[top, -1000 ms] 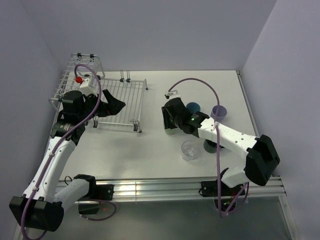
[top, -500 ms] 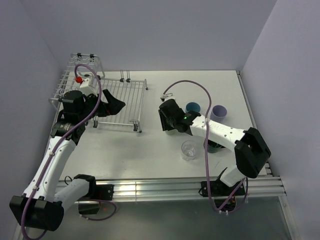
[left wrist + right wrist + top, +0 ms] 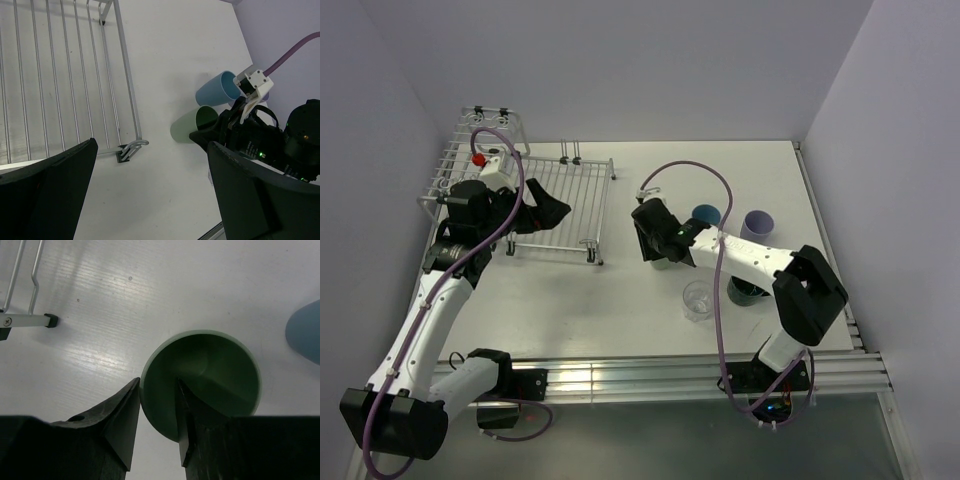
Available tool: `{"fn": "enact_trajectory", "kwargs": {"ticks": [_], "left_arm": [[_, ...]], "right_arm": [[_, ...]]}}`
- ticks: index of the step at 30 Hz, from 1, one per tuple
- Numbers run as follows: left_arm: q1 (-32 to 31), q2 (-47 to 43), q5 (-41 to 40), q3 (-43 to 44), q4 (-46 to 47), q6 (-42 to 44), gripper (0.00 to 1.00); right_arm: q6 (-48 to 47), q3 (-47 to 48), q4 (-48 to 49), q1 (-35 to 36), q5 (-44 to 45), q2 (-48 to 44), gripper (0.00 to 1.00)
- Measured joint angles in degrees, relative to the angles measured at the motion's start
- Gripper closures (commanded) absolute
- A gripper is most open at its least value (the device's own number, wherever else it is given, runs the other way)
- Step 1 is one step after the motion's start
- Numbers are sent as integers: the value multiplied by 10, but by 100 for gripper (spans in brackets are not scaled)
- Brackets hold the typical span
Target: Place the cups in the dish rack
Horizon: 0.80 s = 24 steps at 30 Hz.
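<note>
A pale green cup stands upright on the table right of the dish rack. My right gripper reaches down over its near-left rim: one finger outside against the wall, the other inside, a gap still between them. From above, this gripper covers most of the cup. A light blue cup, a lavender cup, a clear glass and a dark green mug stand nearby. My left gripper hangs wide open over the rack's flat tray, holding nothing.
The rack's raised basket is at the back left. The rack's foot lies close to the left of the pale green cup. The right arm's purple cable arcs above the cups.
My right gripper has moved down over the pale green cup, its jaws narrowing. The light blue and lavender cups stayed in place. The left arm stayed still.
</note>
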Motion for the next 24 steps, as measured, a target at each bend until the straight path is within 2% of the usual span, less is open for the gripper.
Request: {"fn": "enact_trajectory", "kwargs": {"ticks": [7, 9, 10, 11, 14, 24], "left_arm": [[0, 0, 0, 0, 0, 0, 1], [0, 0, -1, 0, 0, 0, 1], [0, 0, -1, 0, 0, 0, 1], [0, 1, -2, 0, 0, 0, 1], [0, 4, -5, 0, 0, 0, 1], [-1, 17, -11, 14, -13, -2, 2]], "right_arm": [[-4, 0, -1, 0, 4, 14, 66], [-6, 0, -1, 0, 5, 15, 71], [-8, 1, -1, 0, 6, 16, 74], [-8, 3, -2, 0, 8, 17, 84], [-10, 14, -8, 0, 8, 24, 100], [-15, 85, -62, -1, -3, 33, 100]]}}
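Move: The green cup's middle lies about 3 cm to the right of the right hand, 1 cm ahead and 4 cm below, its left wall already between the parted fingers. The blue cup is about 13 cm right and 7 cm ahead; the clear glass is 12 cm right and 10 cm back. The rack's near right corner is some 12 cm left, 1 cm ahead. From the left hand the green cup lies roughly 22 cm right, level ahead, 22 cm below. The right hand sinks about 1 cm, pinches the green cup's left wall shut, then rises about 3 cm. ##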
